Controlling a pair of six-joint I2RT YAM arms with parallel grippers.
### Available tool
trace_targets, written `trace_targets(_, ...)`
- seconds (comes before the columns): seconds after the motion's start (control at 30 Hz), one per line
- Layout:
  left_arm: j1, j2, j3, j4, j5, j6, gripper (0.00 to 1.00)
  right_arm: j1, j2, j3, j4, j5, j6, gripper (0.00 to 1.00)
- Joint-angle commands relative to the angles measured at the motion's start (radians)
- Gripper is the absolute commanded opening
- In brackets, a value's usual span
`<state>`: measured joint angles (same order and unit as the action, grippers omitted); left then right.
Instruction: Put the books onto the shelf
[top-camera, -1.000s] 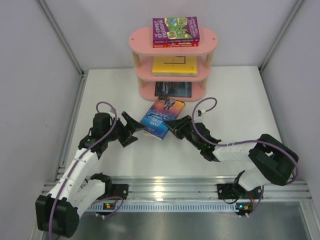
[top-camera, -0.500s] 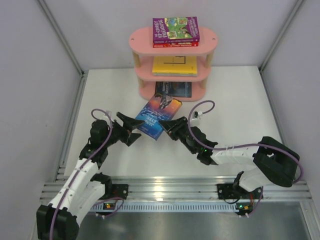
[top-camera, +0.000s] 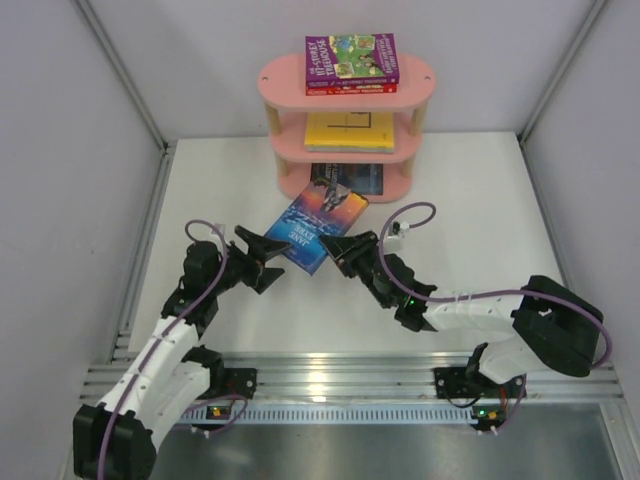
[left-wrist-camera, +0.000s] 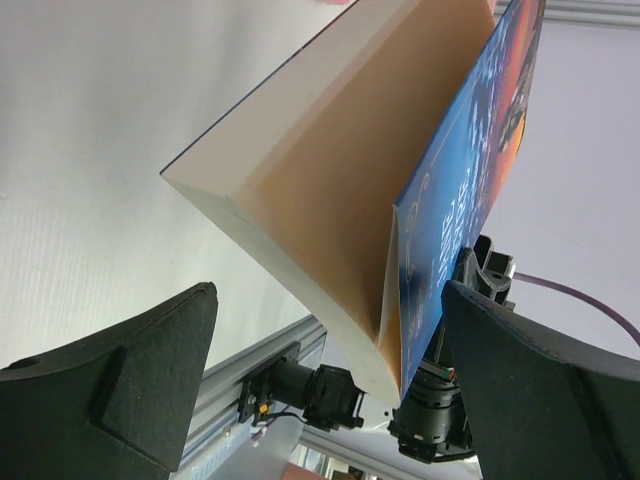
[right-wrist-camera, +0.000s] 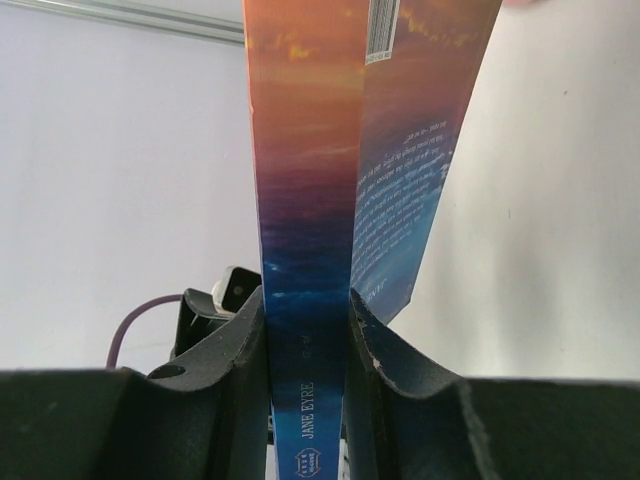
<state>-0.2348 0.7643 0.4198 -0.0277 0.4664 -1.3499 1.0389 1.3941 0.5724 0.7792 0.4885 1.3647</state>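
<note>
The blue book with the orange glow (top-camera: 318, 228) is held off the table, tilted, its far end at the front of the lowest board of the pink shelf (top-camera: 280, 85). My right gripper (top-camera: 346, 256) is shut on its spine (right-wrist-camera: 305, 200), one finger (right-wrist-camera: 378, 345) on each side. My left gripper (top-camera: 262, 250) stands open at the book's near left corner; the page edge (left-wrist-camera: 330, 200) sits between its wide jaws without touching them. On the shelf lie a purple book (top-camera: 351, 58) over a red one (top-camera: 350, 89), a yellow one (top-camera: 349, 130) and a dark navy one (top-camera: 347, 178).
White walls with metal posts close in the white table (top-camera: 480, 220) on three sides. An aluminium rail (top-camera: 340, 375) carrying both arm bases runs along the near edge. The purple cable (top-camera: 412, 210) of the right arm loops up beside the book.
The right gripper has carried the blue book a little farther toward the shelf's lowest board. The left gripper has only turned a little, keeping its open jaws at the book's near corner.
</note>
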Motion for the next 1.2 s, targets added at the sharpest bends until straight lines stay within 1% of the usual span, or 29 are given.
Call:
trace_targets(0.0,-0.005,0.01,-0.022,0.115,-0.032,0.008,0.99,0.027,-0.05,0.093,0.256,0.042,0.027,0.0)
trace_targets(0.07,-0.005,0.018,-0.044,0.155,-0.025,-0.009,0.99,0.029,-0.052,0.092,0.253,0.048,0.031,0.0)
trace_targets(0.1,-0.005,0.024,-0.068,0.216,-0.012,-0.02,0.99,0.032,-0.053,0.087,0.256,0.054,0.034,0.0)
trace_targets(0.27,-0.005,0.032,-0.116,0.371,-0.002,-0.064,0.97,0.052,-0.05,0.077,0.247,0.044,0.045,0.0)
trace_targets(0.3,-0.003,0.033,-0.127,0.4,-0.002,-0.072,0.96,0.058,-0.053,0.058,0.239,0.021,0.086,0.0)
trace_targets(0.33,-0.004,0.033,-0.133,0.478,0.008,-0.087,0.95,0.061,-0.056,0.043,0.232,0.01,0.111,0.0)
trace_targets(0.37,-0.005,0.036,-0.136,0.503,0.011,-0.087,0.9,0.062,-0.063,0.028,0.238,-0.001,0.12,0.0)
trace_targets(0.43,-0.005,0.041,-0.119,0.506,0.012,-0.056,0.85,0.07,-0.107,-0.009,0.18,-0.007,0.097,0.0)
trace_targets(0.47,-0.005,0.041,-0.105,0.5,0.014,-0.046,0.74,0.072,-0.125,-0.016,0.136,-0.008,0.093,0.0)
trace_targets(0.53,-0.005,0.05,-0.098,0.5,0.015,-0.032,0.58,0.072,-0.173,-0.026,0.034,-0.016,0.067,0.0)
trace_targets(0.57,-0.005,0.058,-0.092,0.5,0.021,-0.028,0.43,0.072,-0.187,-0.038,0.022,-0.014,0.038,0.03)
trace_targets(0.6,-0.005,0.064,-0.087,0.5,0.024,-0.022,0.34,0.072,-0.201,-0.043,0.009,-0.016,0.028,0.07)
trace_targets(0.63,-0.005,0.069,-0.084,0.5,0.029,-0.009,0.28,0.072,-0.225,-0.046,-0.029,-0.014,0.021,0.14)
trace_targets(0.67,-0.005,0.078,-0.078,0.508,0.044,-0.003,0.23,0.07,-0.236,-0.04,-0.062,-0.013,0.013,0.18)
trace_targets(0.7,-0.005,0.085,-0.076,0.52,0.055,0.011,0.13,0.069,-0.245,-0.034,-0.124,-0.014,0.002,0.21)
trace_targets(0.73,-0.005,0.092,-0.073,0.531,0.067,0.02,0.1,0.067,-0.266,-0.028,-0.153,-0.014,-0.009,0.3)
trace_targets(0.8,-0.005,0.116,-0.056,0.545,0.103,0.043,0.04,0.059,-0.285,-0.017,-0.229,-0.011,-0.033,0.39)
trace_targets(0.83,-0.005,0.127,-0.052,0.554,0.116,0.058,0.01,0.058,-0.303,-0.019,-0.25,-0.008,-0.032,0.49)
trace_targets(0.87,-0.005,0.147,-0.047,0.575,0.135,0.058,0.0,0.047,-0.31,-0.022,-0.267,-0.01,-0.041,0.52)
trace_targets(0.9,-0.005,0.158,-0.043,0.641,0.184,0.058,0.0,0.041,-0.325,-0.025,-0.3,-0.007,-0.047,0.55)
trace_targets(0.93,-0.005,0.167,-0.038,0.667,0.204,0.061,0.0,0.032,-0.333,-0.028,-0.326,-0.005,-0.044,0.6)
trace_targets(1.03,-0.004,0.201,-0.004,0.709,0.271,0.067,0.0,-0.013,-0.363,-0.061,-0.34,-0.033,-0.027,0.65)
trace_targets(1.17,-0.005,0.253,0.04,0.753,0.345,0.06,0.0,-0.097,-0.372,-0.091,-0.315,-0.114,-0.039,0.66)
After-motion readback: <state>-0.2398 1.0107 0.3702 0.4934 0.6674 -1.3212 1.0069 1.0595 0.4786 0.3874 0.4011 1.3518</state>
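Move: Jane Eyre, still pinched by its spine in the right fingers, has its middle about 5 cm ahead of the open left hand, 8 cm to its right and a little above. From the right hand that middle is some 3 cm ahead and 3 cm left; the left fingers it is offered to are about 11 cm left and 2 cm back, slightly lower. The black book on the lowest shelf stands some 27 cm ahead of the right hand, 4 cm right and 16 cm below. The left hand eases about 1 cm forward with a brief dip, closes on Jane Eyre's near left corner with the cover and pages between its fingers, then keeps that pinch while carrying the corner some 3 cm right, turning clockwise and tilting up, each by about 10 degrees. The right hand draws back some 4 cm and goes right about 5 cm, and once the left grip is set it opens to about two thirds, its parted jaws still straddling the spine. ##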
